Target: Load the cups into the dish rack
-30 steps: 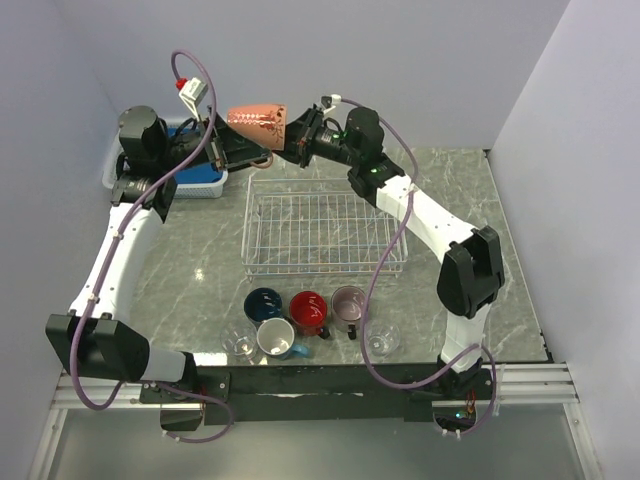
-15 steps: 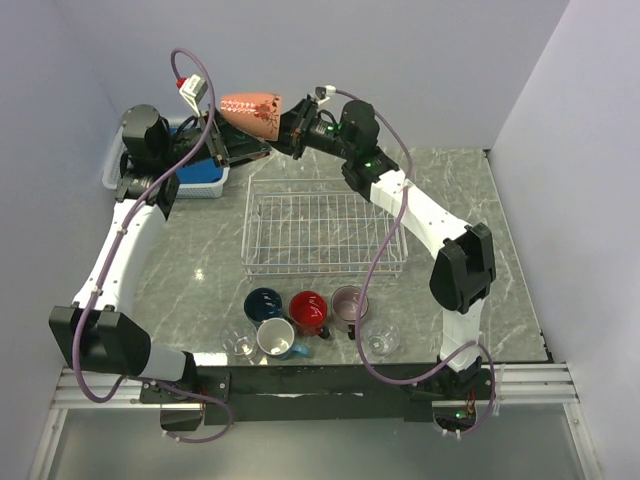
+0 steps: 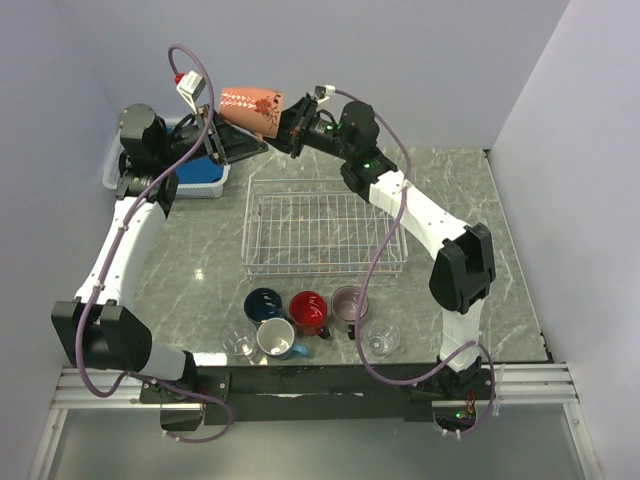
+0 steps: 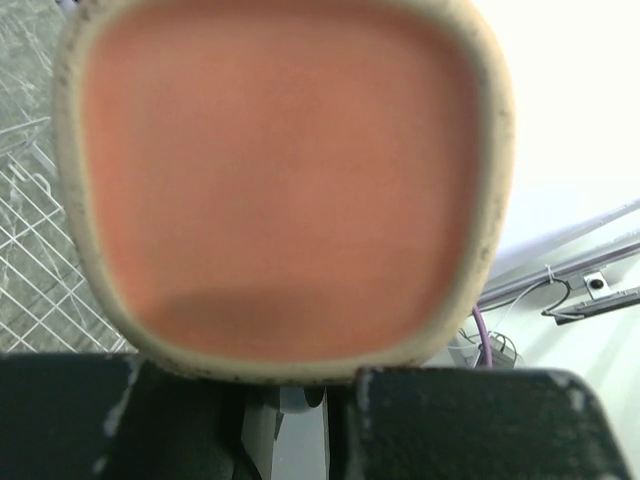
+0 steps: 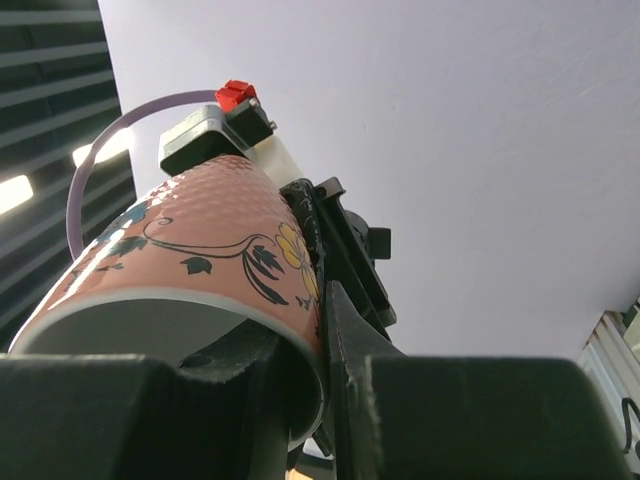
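A salmon-orange cup (image 3: 255,105) with a flower pattern hangs on its side high above the table's back edge. My right gripper (image 3: 283,125) is shut on its rim (image 5: 300,350). My left gripper (image 3: 240,140) lies under the cup, shut where its handle hangs; the cup's base (image 4: 280,180) fills the left wrist view above the left gripper (image 4: 300,400). The white wire dish rack (image 3: 250,230) sits empty mid-table. Navy (image 3: 263,302), red (image 3: 309,309), mauve (image 3: 348,301) and light blue (image 3: 276,339) cups and two glass cups (image 3: 239,343) (image 3: 382,340) stand near the front edge.
A white plastic basket with blue cloth (image 3: 200,172) sits at the back left, under the left arm. Pale walls close in on the left, back and right. The marble tabletop (image 3: 470,200) lies to the right of the rack.
My left gripper has gone from wide open to shut beneath the cup. The cup and both grippers have shifted slightly left and up.
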### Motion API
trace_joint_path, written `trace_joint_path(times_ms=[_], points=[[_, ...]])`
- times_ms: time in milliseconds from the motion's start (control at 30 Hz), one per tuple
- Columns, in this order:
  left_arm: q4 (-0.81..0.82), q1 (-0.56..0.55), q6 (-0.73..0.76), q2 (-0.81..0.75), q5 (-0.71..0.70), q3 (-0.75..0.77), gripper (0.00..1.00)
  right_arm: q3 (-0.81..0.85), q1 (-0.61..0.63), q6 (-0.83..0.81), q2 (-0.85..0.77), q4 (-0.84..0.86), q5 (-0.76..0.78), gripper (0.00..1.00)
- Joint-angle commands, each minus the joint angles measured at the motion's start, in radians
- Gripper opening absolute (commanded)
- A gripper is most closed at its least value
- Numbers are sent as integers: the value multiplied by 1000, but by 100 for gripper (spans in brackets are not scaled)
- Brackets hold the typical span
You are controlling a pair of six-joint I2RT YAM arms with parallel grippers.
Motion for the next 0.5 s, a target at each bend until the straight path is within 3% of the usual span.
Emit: trace_joint_path(times_ms=[0,67,100,200,333,433,467], points=[[126,40,-34,-9,62,23,1,-46,30,-52,-48,41,-105,14],[120,61,-28,-9,77,29,1,-83,16,-59,-72,44,-112,21],[109,81,-20,-7,87,40,1,-98,10,-63,-85,35,-118,34],[42,124,35,-4,111,64,1,-184,-27,-97,-150,1,-128,54],[-204,140,219,8,114,143,1,-349,-100,-132,-258,-8,-137,60],[-346,138,349,7,78,186,1,-432,-148,-163,-336,-36,-163,60],[-464,132,448,17,65,202,1,-448,-159,-178,-379,-51,-170,59]])
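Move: Both hands hold the coral mug: its middle lies about 4 cm ahead of and 4 above the left hand, 1 cm left; from the right hand it lies 5 cm left, 2 ahead, 3 above. The dish rack's middle is some 5 cm ahead, 12 right and 38 below the left hand. The blue-lined basket lies about 20 cm ahead, 25 left and 36 below the left hand. Right fingers open off the mug's rim, dropping away rightwards some 9 cm; left carries the mug 5 cm left. ##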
